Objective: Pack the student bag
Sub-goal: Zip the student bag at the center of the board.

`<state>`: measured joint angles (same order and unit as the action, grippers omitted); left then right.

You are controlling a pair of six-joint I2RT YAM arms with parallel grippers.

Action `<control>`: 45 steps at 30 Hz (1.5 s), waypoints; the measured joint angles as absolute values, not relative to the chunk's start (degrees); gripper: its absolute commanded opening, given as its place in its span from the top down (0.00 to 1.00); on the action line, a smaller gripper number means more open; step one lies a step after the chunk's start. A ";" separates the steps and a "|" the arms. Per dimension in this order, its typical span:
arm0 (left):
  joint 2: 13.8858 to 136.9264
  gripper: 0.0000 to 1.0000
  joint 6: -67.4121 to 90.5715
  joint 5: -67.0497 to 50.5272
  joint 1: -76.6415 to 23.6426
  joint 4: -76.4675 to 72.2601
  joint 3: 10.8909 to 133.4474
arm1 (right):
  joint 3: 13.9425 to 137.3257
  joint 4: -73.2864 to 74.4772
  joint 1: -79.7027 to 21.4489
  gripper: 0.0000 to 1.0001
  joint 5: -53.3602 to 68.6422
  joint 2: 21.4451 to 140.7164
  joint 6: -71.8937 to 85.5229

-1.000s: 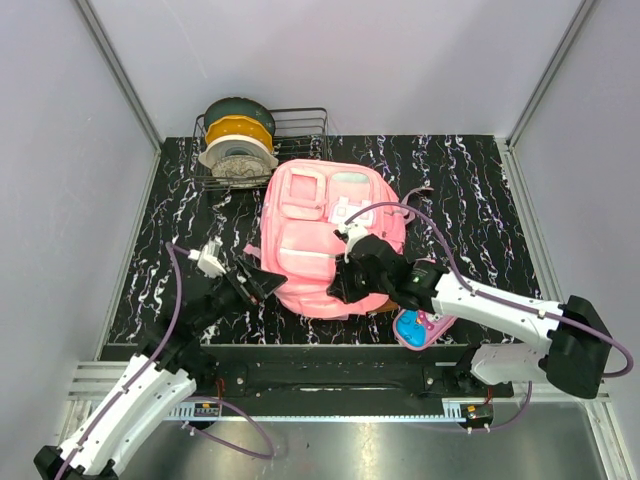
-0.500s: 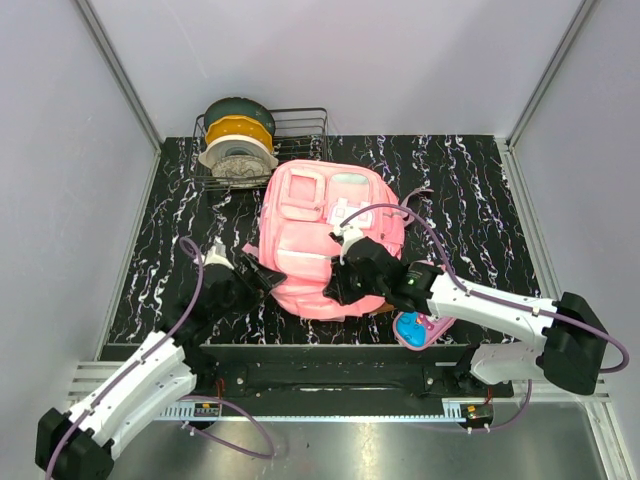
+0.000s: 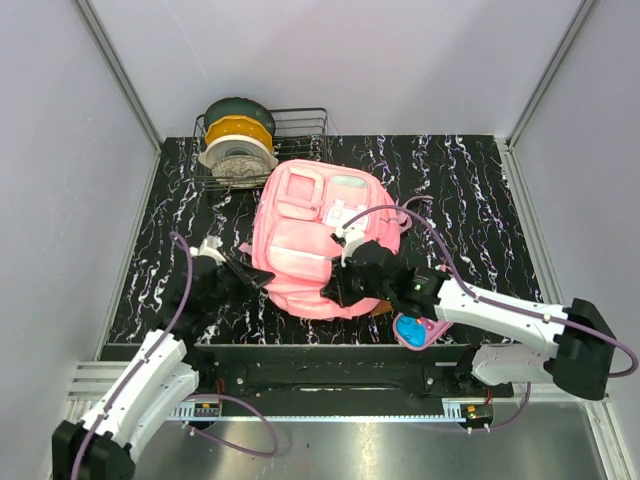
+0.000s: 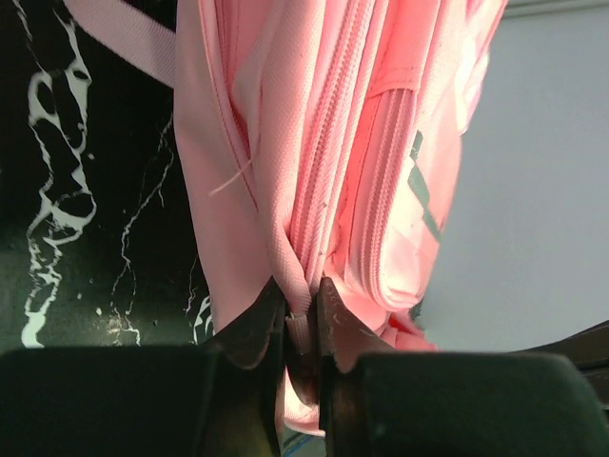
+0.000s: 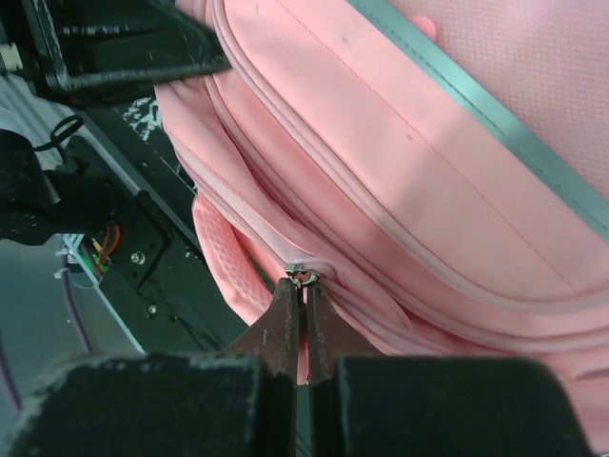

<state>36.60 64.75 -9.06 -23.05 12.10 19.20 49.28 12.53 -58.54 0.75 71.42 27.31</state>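
Observation:
The student bag (image 3: pixel 315 235), a large pink backpack, lies front side up in the middle of the black marbled table. My left gripper (image 3: pixel 257 277) is at the bag's left edge. In the left wrist view its jaws are shut on a fold of pink fabric (image 4: pixel 302 303) beside the side zip of the student bag (image 4: pixel 333 143). My right gripper (image 3: pixel 338 287) is at the bag's near edge. In the right wrist view it (image 5: pixel 304 286) is shut on the small metal zipper pull (image 5: pixel 303 276) of the student bag (image 5: pixel 428 143).
A small pink and blue pencil case (image 3: pixel 415 330) lies by the table's front edge, under my right arm. A wire rack (image 3: pixel 300 125) with dishes stands at the back left. Grey walls close in the table.
My left gripper has come down at the bag's left edge and closed on its fabric. The bag has shifted slightly left. My right gripper has kept its grip on the zipper pull.

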 measured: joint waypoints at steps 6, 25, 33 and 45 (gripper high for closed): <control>37.10 1.00 57.89 -24.51 -9.02 17.50 23.68 | 43.70 10.92 -59.24 1.00 0.67 63.02 32.16; 50.22 0.91 45.63 -48.34 14.90 22.48 34.15 | 38.98 24.58 -47.90 1.00 -14.74 53.12 43.18; 51.64 0.01 43.00 -49.34 15.62 17.61 34.39 | 38.15 19.70 -47.99 0.68 -2.24 54.39 37.85; 37.36 0.01 33.41 -42.59 10.33 32.05 34.76 | 40.21 8.97 -51.86 0.52 19.77 68.73 36.38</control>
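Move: The left fingers pinch the pink bag's left edge; the bag's middle lies about 12 cm to that hand's right, 9 cm ahead and some 5 cm lower. The right fingers hold the zipper pull at the bag's near edge, with the bag's middle about 12 cm ahead and 1 cm left, and the pinched left edge roughly 13 cm left and 4 cm ahead. From the right hand, the wallet is some 11 cm right and 3 cm back, the pencil case 20 cm right and 6 cm back. With the bag's left edge still pinched, the left hand hauls left and up, about 7 cm left and 6 cm up, easing forward too, then opens wide, lets go of the bag and draws back some 4 cm. Against it the shut right hand tugs back and to the right, then swings quickly right and forward to about 12 cm right of its start while turning some 30 degrees clockwise; off the zipper pull, it comes back left and towards the base, turning back counter-clockwise and parting its fingers a little under halfway, to stop close to the pull again. ##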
